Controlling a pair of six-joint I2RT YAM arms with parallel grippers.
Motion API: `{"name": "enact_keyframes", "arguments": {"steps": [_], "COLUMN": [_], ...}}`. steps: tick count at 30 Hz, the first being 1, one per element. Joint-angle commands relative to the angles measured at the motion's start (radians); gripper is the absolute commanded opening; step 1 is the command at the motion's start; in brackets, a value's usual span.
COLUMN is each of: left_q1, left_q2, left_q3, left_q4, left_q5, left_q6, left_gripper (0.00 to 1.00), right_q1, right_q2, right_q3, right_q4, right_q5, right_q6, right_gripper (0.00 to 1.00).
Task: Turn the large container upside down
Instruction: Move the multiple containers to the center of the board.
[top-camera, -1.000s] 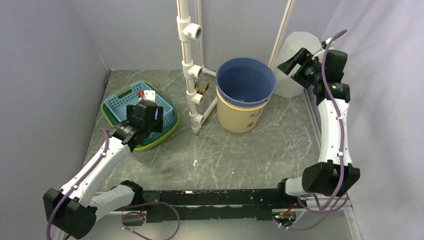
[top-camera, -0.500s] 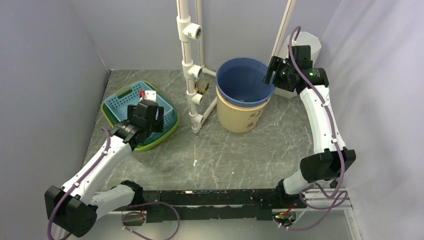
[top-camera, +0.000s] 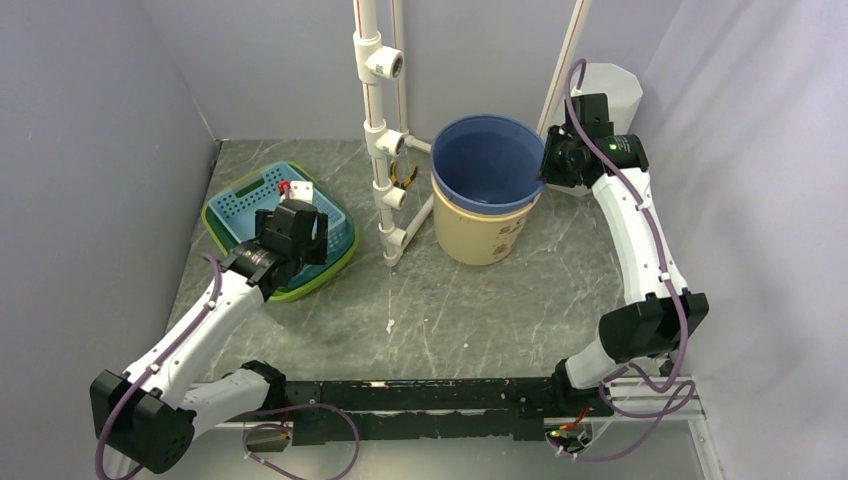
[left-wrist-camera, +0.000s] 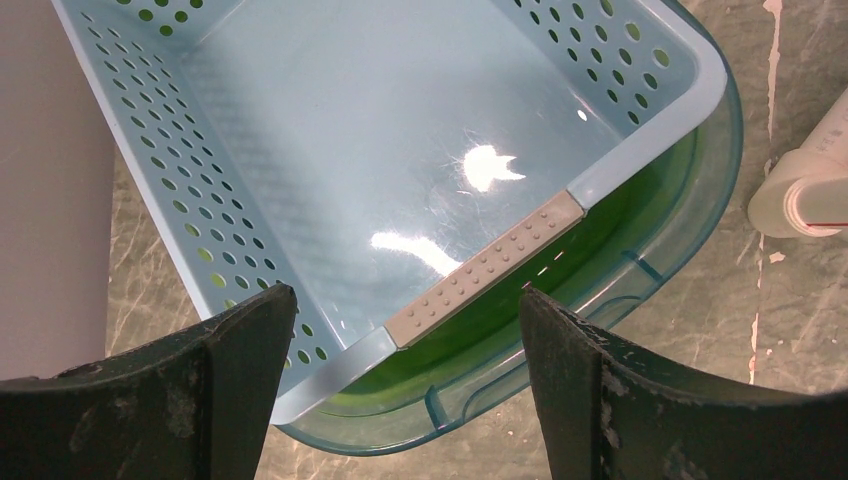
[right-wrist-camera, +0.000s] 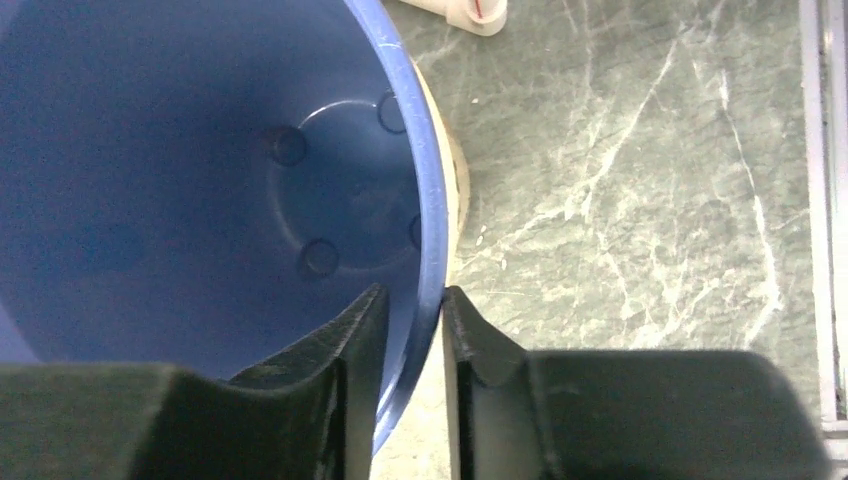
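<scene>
The large container (top-camera: 490, 165) is a blue bucket standing upright, mouth up, nested in a beige pot (top-camera: 480, 235) at the back centre. My right gripper (top-camera: 548, 165) is at its right rim. In the right wrist view one finger is inside the blue wall (right-wrist-camera: 200, 150) and the other outside, beside the beige pot (right-wrist-camera: 455, 180); the right gripper (right-wrist-camera: 412, 292) pinches the rim. My left gripper (top-camera: 297, 218) hovers open over a light-blue perforated basket (top-camera: 235, 205), its fingers wide apart above the basket's near rim (left-wrist-camera: 480, 270), holding nothing.
A white pipe stand (top-camera: 385, 150) rises just left of the bucket, and its foot shows in the left wrist view (left-wrist-camera: 810, 190). A white panel (top-camera: 612, 85) leans at the back right. The basket lies in a green tray (left-wrist-camera: 620, 250). Grey walls close in on three sides.
My right arm swung in from the back right to the bucket's right rim, and its jaws closed onto that rim. The left arm stayed still and open.
</scene>
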Motion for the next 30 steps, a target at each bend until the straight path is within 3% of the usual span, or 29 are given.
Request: {"name": "enact_keyframes", "arguments": {"steps": [1,5,19,25,30], "left_q1": [0.003,0.003,0.003,0.003,0.003], "left_q2": [-0.02,-0.031,-0.058,-0.13,-0.189], "left_q3": [0.018,0.016,0.014,0.067,0.103], "left_q4": [0.013,0.006,-0.009,-0.04,-0.006], "left_q5": [-0.012,-0.007,0.031,0.23,0.498], "left_q6": [0.006,-0.002,-0.038,-0.124,-0.155], "left_gripper": [0.87,0.87,0.87,0.87,0.86], "right_q1": [0.005,0.006,-0.004,-0.004,-0.004], "right_q2": [-0.075,-0.126,-0.301,-0.367,-0.352], "right_q3": [0.013,0.002,0.006,-0.056,-0.156], "right_q4": [0.044,0.037,-0.079,-0.053,-0.04], "right_q5": [0.038,0.038,-0.268,-0.535,-0.677], "right_q6": [0.016,-0.004,-0.187,-0.268,-0.325], "right_gripper": [0.22,0.02,0.0,0.0,0.0]}}
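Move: The right hand is over the right side of the blue container's rim, fingers half shut around it. The nested blue and cream containers are centred about 14 cm to its left, level with it, 14 cm below. The white container stands some 18 cm ahead and 15 cm right, the pipe stand's foot about 38 cm left and 3 cm back. From the left hand, the nested pair is roughly 48 cm right and 9 cm ahead; the light blue basket lies 10 cm ahead, 3 cm left. Pinching the right side of the blue rim between its fingers, the right hand closes fully, then pulls the nested containers back towards the robot about 13 cm while rising some 5 cm; late on it also swings left and turns roughly 30 degrees counter-clockwise. Near the end the open, empty left hand sets off right and up towards them, rolling its left side up. ##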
